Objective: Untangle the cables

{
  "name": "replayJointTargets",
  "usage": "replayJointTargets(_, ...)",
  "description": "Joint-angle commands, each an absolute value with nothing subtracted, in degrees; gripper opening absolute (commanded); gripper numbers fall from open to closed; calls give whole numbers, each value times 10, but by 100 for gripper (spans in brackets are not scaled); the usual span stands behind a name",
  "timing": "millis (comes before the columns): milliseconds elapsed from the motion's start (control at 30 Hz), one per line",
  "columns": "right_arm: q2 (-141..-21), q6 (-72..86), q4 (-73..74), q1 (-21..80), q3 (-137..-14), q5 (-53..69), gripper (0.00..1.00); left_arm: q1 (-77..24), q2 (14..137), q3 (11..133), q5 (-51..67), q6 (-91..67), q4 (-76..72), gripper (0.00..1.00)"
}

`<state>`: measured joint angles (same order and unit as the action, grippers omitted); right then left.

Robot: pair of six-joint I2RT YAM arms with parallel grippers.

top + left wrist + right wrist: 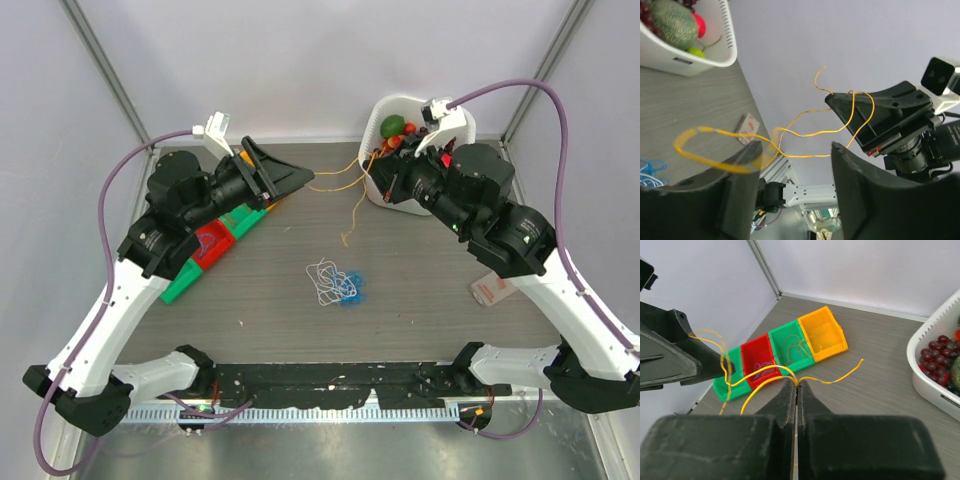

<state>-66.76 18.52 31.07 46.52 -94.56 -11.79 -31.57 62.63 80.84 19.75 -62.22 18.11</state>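
A yellow-orange cable [345,185] hangs in the air between my two grippers, one end dangling toward the table. My right gripper [797,384] is shut on the yellow cable [767,372] at its fingertips, in front of the white basket. My left gripper [796,150] is open, and loops of the yellow cable [805,156] cross its tips and drape over one finger [740,185]. In the top view the left gripper [295,180] points right toward the right gripper [375,170]. A white and blue bunch of cables [335,283] lies on the table's middle.
A white basket [400,105] of toy fruit stands at the back right. A row of bins, orange [822,335], green [790,347] and red [759,365], lies at the back left under the left arm; some hold thin wires. A small packet [493,290] lies at the right.
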Motion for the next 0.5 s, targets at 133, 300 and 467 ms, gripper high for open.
replayJointTargets(133,-639,117,371,466,-954,-156,1,-309,570,842,58,-467,404,72)
replayJointTargets(300,-647,82,436,467,-983,-178,1,-308,507,799,67,-400,302,92)
replayJointTargets(467,-660,69,477,466,-1019,-124,1,-326,583,856,260,-344,190,100)
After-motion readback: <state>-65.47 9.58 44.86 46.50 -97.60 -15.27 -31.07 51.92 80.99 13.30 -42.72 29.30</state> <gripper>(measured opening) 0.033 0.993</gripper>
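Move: The orange cable's looped end is right at my left fingertips, about 2 cm to the right and 1 cm ahead, level in height; the blue-white bundle lies some 7 cm to the right, 2 cm back and 45 cm below that hand. The yellow bin is about 25 cm ahead and 13 cm left of it, some 43 cm down. From my right hand, which holds the same cable, that looped end is roughly 11 cm left, level and neither ahead nor back. I open my half-open left fingers all the way and leave the orange cable's looped end: the hand dips about 5 cm while swinging left, then comes back up and draws back, tilting its fingers up. My right hand keeps the cable pinched and carries it right and down, some 4 cm, rolling its left side down about 15 degrees. ##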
